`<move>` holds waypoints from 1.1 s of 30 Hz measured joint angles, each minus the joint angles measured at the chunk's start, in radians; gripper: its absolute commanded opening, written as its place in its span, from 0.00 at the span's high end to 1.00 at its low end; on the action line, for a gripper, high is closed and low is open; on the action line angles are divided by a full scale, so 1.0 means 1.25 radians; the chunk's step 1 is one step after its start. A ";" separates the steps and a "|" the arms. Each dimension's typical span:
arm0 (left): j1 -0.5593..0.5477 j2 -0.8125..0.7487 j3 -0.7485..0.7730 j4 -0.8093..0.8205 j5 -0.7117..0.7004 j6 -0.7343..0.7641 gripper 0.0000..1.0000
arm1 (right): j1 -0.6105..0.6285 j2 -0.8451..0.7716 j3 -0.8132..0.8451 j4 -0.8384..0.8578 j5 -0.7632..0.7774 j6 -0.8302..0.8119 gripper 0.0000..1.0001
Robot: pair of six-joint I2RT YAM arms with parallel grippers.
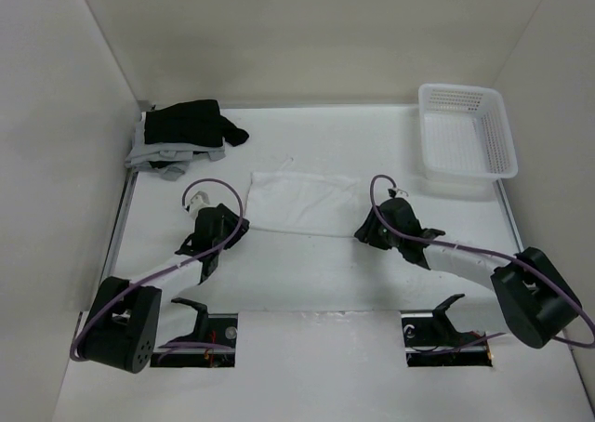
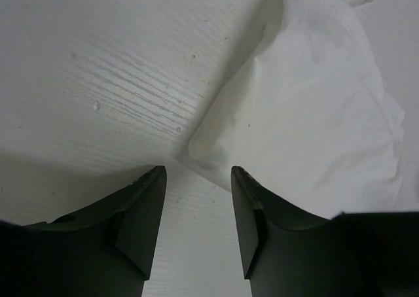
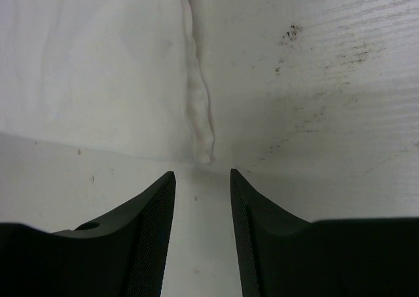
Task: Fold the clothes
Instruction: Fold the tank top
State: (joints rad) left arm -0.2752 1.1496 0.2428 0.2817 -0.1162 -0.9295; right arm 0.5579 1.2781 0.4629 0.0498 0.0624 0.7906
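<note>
The white clothes (image 1: pixel 305 203) lie flat on the table as a folded rectangle between my two arms. My left gripper (image 1: pixel 240 225) sits at the near left corner, open, with only bare table between its fingers. In the left wrist view the clothes (image 2: pixel 308 114) spread up and to the right of the left gripper (image 2: pixel 198 173), a corner just ahead of the tips. My right gripper (image 1: pixel 361 231) rests at the near right corner, open and holding nothing. The right wrist view shows the clothes (image 3: pixel 98 68) with a rolled edge ending just in front of the right gripper (image 3: pixel 203 174).
A white plastic basket (image 1: pixel 467 131) stands at the back right. A black garment (image 1: pixel 191 123) lies on a light grey garment (image 1: pixel 149 154) at the back left. White walls enclose the table on three sides.
</note>
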 measured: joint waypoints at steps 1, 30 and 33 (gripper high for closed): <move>0.001 0.006 0.000 0.007 0.003 -0.004 0.60 | 0.000 0.006 0.000 0.005 0.000 0.003 0.58; 0.016 0.094 0.014 0.073 0.015 -0.020 0.92 | -0.028 0.101 0.033 0.056 -0.050 0.016 0.89; 0.016 0.094 0.014 0.072 0.015 -0.016 0.94 | -0.032 0.104 0.033 0.056 -0.053 0.016 0.97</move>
State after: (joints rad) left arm -0.2558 1.2667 0.2600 0.3717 -0.0975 -0.9501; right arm 0.5182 1.4086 0.5041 0.1204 -0.0040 0.8112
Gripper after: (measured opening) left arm 0.071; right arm 0.069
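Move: The tank top lies folded with its near edge between the hands. Its near left corner is about 1 cm ahead of the left hand and 1 cm below; its near right corner is about 2 cm ahead of the right hand, 1 cm left and 1 cm below. The tank top's middle is some 13 cm right of and 7 cm ahead of the left hand. The black-and-grey clothes pile stands about 17 cm left and 25 cm ahead of the left hand, the white basket roughly 27 cm right and 28 cm ahead of the right. Both hands shut their fingers, from nearly half open to almost closed, on the two near corners of the folded tank top, the left closing steadily and the right finishing mostly at the end. Meanwhile each creeps about 1 to 1.5 cm forward and some 1 cm down onto the cloth, the right also easing nearly 1 cm left, with the wrists hardly turning, until the fingertips pinch the corners. ##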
